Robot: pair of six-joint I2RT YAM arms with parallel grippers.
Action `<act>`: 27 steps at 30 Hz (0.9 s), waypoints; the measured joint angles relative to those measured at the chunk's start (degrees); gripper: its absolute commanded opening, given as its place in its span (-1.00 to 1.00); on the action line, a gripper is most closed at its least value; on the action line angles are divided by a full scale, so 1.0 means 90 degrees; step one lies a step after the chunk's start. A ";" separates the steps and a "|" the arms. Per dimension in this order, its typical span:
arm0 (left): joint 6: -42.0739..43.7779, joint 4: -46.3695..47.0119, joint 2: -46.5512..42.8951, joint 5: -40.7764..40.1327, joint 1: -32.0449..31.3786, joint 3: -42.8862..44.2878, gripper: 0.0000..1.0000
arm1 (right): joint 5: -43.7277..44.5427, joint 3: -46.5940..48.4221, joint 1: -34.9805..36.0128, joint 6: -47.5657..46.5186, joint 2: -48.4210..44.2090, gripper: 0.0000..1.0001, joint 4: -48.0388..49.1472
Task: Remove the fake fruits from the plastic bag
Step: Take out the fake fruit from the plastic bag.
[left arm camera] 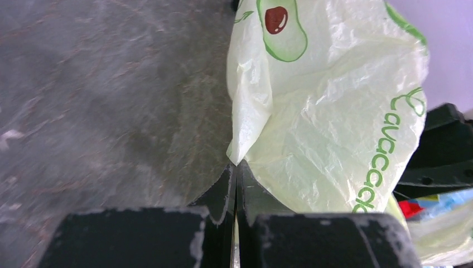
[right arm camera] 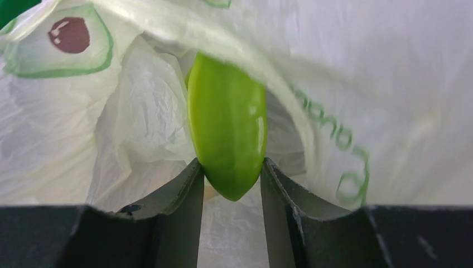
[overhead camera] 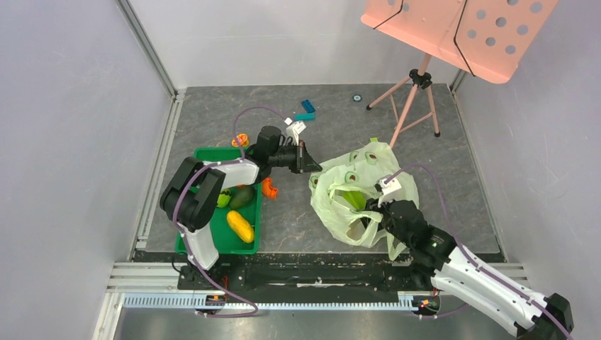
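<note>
The plastic bag [overhead camera: 347, 185] lies crumpled on the grey floor right of centre, pale green with avocado prints. My left gripper [overhead camera: 310, 164] is shut on a corner of the bag's left edge; in the left wrist view the bag [left arm camera: 329, 106] tapers to a tip pinched between the closed fingertips of that gripper [left arm camera: 236, 167]. My right gripper [overhead camera: 366, 221] reaches into the bag's mouth from the near side. It is shut on a light green fake fruit [right arm camera: 227, 125], which stands between the fingertips of the gripper [right arm camera: 228, 170] with bag film around it. The same fruit [overhead camera: 355, 200] shows through the opening from above.
A rigid green tray [overhead camera: 212, 154] at the left holds a yellow fruit [overhead camera: 240, 226], a dark green one [overhead camera: 243, 197] and a light green one [overhead camera: 224, 199]. An orange curved piece [overhead camera: 269, 188] lies beside it. Blue blocks [overhead camera: 307, 110] and a pink stand's tripod [overhead camera: 417, 88] stand further back.
</note>
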 measured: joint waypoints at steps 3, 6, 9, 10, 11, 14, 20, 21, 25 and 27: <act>-0.0005 -0.0192 -0.0148 -0.0342 0.0121 -0.0165 -0.96 | 0.0049 0.0000 -0.0002 0.0104 -0.0211 -0.31 -0.0114; -0.0005 -0.0359 -0.0291 -0.0631 0.0231 -0.0299 -0.96 | 0.0073 -0.0017 0.0000 0.0194 -0.0308 -0.31 -0.0231; -0.0002 -0.0568 -0.0483 -0.0855 0.0338 -0.0396 -0.96 | 0.0138 -0.0087 -0.0002 0.0301 -0.0442 -0.31 -0.0338; -0.0002 -0.0600 -0.0534 -0.0869 0.0359 -0.0410 -0.96 | 0.0165 -0.0109 -0.0002 0.0328 -0.0478 -0.31 -0.0352; -0.0002 -0.0617 -0.0580 -0.0908 0.0376 -0.0420 -0.95 | 0.0199 -0.0129 -0.0002 0.0347 -0.0508 -0.31 -0.0372; 0.0000 -0.0619 -0.0639 -0.0962 0.0401 -0.0420 -0.96 | 0.0250 -0.0223 -0.0002 0.0423 -0.0491 -0.30 -0.0415; 0.0005 -0.0646 -0.0639 -0.0809 0.0403 -0.0420 -0.96 | 0.0384 -0.0415 -0.0002 0.0619 0.0153 -0.18 -0.0488; 0.0007 -0.0646 -0.0639 -0.0782 0.0391 -0.0420 -0.96 | 0.0425 -0.0435 -0.0002 0.0644 0.0248 -0.16 -0.0476; 0.0010 -0.0646 -0.0639 -0.0675 0.0335 -0.0420 -0.96 | 0.0583 -0.0517 -0.0002 0.0748 0.0355 -0.20 -0.0287; 0.0010 -0.0644 -0.0636 -0.0658 0.0321 -0.0420 -0.96 | 0.0639 -0.0542 -0.0002 0.0765 0.0311 -0.29 -0.0223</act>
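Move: The right fingers hold one end of the green fruit, whose middle sits about 3 cm ahead, 4 cm left and 2 cm below the hand point, inside the bag. The bag's middle is roughly 3 cm ahead, 3 cm left and 5 cm below. The green tray's middle lies some 50 cm left, 2 cm ahead and 8 cm below. From the left hand, pinching the bag's edge, the fruit is about 10 cm back, 12 cm right and 3 cm below. Still gripping the green fruit by its end, the right hand hovers, then sinks about 5 cm into the bag, drifting some 3 cm right and tipping its fingers down slightly; at the end its grip effort falls, with no clear opening. The shut left fingers keep the bag's edge, draw it about 4 cm left and a little forward, then ease back slightly. ##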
